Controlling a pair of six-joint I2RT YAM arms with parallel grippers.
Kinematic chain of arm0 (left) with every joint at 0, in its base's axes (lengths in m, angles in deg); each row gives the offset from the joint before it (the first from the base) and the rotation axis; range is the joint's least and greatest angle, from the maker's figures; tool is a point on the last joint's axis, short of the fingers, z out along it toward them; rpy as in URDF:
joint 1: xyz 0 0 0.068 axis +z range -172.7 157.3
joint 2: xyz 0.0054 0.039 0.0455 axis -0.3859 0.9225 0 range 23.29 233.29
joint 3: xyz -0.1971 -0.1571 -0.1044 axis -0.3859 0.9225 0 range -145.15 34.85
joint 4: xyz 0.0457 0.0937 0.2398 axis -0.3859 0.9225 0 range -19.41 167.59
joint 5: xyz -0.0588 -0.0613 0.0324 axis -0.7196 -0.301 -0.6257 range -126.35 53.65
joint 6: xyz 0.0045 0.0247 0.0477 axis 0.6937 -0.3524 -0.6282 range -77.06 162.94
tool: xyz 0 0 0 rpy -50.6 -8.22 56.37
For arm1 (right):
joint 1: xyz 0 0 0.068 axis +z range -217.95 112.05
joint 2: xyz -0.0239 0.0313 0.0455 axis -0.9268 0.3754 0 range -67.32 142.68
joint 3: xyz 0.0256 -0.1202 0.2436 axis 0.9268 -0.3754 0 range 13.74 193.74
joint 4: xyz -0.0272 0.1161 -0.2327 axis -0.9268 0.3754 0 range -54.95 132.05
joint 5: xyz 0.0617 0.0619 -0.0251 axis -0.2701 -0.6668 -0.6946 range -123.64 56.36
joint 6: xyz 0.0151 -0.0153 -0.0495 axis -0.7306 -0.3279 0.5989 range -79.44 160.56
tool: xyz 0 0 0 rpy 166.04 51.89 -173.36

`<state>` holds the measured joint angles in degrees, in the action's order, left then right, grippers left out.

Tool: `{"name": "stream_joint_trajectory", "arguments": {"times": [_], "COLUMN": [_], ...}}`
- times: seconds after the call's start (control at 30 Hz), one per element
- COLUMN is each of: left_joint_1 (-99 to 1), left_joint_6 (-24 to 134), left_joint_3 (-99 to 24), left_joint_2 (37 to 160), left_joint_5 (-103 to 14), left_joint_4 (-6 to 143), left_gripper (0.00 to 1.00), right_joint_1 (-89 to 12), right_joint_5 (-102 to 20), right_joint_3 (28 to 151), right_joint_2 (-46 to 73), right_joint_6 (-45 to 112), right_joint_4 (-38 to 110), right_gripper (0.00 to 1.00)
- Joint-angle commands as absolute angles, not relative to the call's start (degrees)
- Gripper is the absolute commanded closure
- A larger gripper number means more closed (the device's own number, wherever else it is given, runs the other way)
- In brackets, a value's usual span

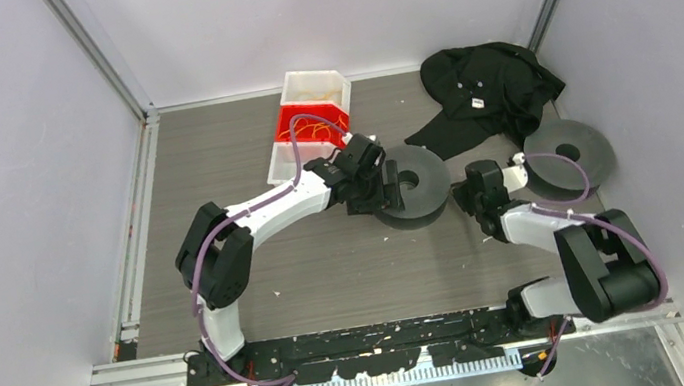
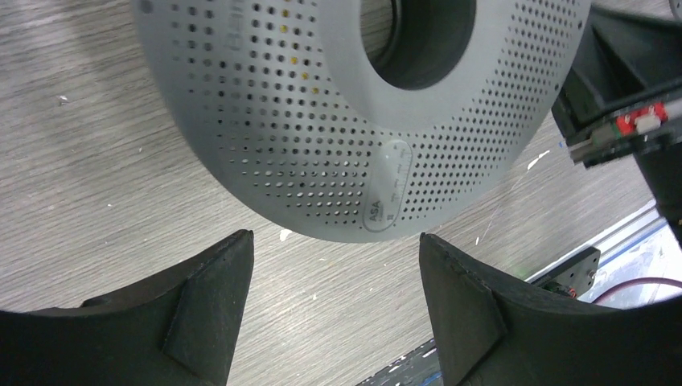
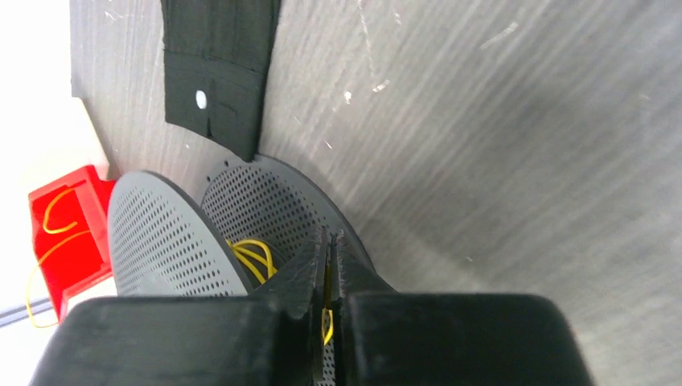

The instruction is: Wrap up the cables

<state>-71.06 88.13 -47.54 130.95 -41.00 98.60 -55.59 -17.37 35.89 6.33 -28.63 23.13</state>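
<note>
A thin yellow cable (image 3: 256,256) lies coiled between the two perforated flanges of a dark grey spool (image 1: 414,186) at mid table. My right gripper (image 3: 330,237) is at the spool's right edge, shut on a strand of that cable, which shows yellow between the pressed fingers. More yellow cables (image 1: 314,128) lie in a red bin (image 1: 310,123) behind the spool. My left gripper (image 2: 334,241) is open at the spool's left side, its fingers (image 2: 217,297) apart over bare table, just short of the spool's rim (image 2: 362,112), holding nothing.
A second grey spool (image 1: 570,156) lies at the right, with a crumpled black cloth (image 1: 490,86) behind it. White bins (image 1: 315,86) adjoin the red one. In the left wrist view, part of the right arm (image 2: 619,96) shows beyond the spool.
</note>
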Motion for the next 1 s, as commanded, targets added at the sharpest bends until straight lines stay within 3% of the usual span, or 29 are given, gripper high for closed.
{"name": "stream_joint_trajectory", "arguments": {"times": [0.0, 0.13, 0.33, 0.53, 0.77, 0.97], "left_joint_1": [-71.0, -71.0, -71.0, -71.0, -71.0, -71.0], "left_joint_6": [85.7, 84.8, 83.0, 81.3, 78.2, 72.6], "left_joint_3": [-48.6, -48.0, -47.7, -48.3, -51.2, -54.6], "left_joint_2": [129.5, 129.0, 127.0, 124.7, 121.0, 114.4], "left_joint_5": [-43.2, -43.3, -42.4, -41.3, -39.8, -31.7], "left_joint_4": [97.4, 97.6, 98.7, 99.2, 101.3, 106.2], "left_gripper": [0.24, 0.24, 0.24, 0.23, 0.2, 0.19], "right_joint_1": [-56.7, -58.2, -59.4, -61.5, -62.1, -62.1], "right_joint_5": [-20.0, -23.6, -24.4, -22.8, -17.3, -11.7], "right_joint_3": [40.1, 43.0, 44.0, 46.1, 53.8, 71.5], "right_joint_2": [11.3, 16.6, 17.0, 10.8, -3.8, -6.5], "right_joint_6": [-27.6, -27.4, -26.3, -22.6, -13.3, -0.6], "right_joint_4": [13.4, 12.0, 12.7, 21.4, 41.2, 68.0], "right_gripper": [0.9, 0.72, 0.7, 0.61, 0.36, 0.15]}}
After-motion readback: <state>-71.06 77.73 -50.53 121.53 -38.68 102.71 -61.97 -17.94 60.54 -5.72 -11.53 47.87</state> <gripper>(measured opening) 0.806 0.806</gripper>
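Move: The right hand, fingers shut on the yellow cable, is at the right side of the flat-lying spool, whose middle is about 9 cm to its left, 3 cm ahead and level with it. The second spool lies some 22 cm to the hand's right and 4 cm ahead; the black shirt is about 18 cm ahead and 8 cm right. From the open left hand, the wrapped spool's middle is roughly 7 cm right, 4 cm ahead and 6 cm below. Right fingers release the yellow cable, go 5 cm forward beside the spool, then rise 16; left rises 8. ##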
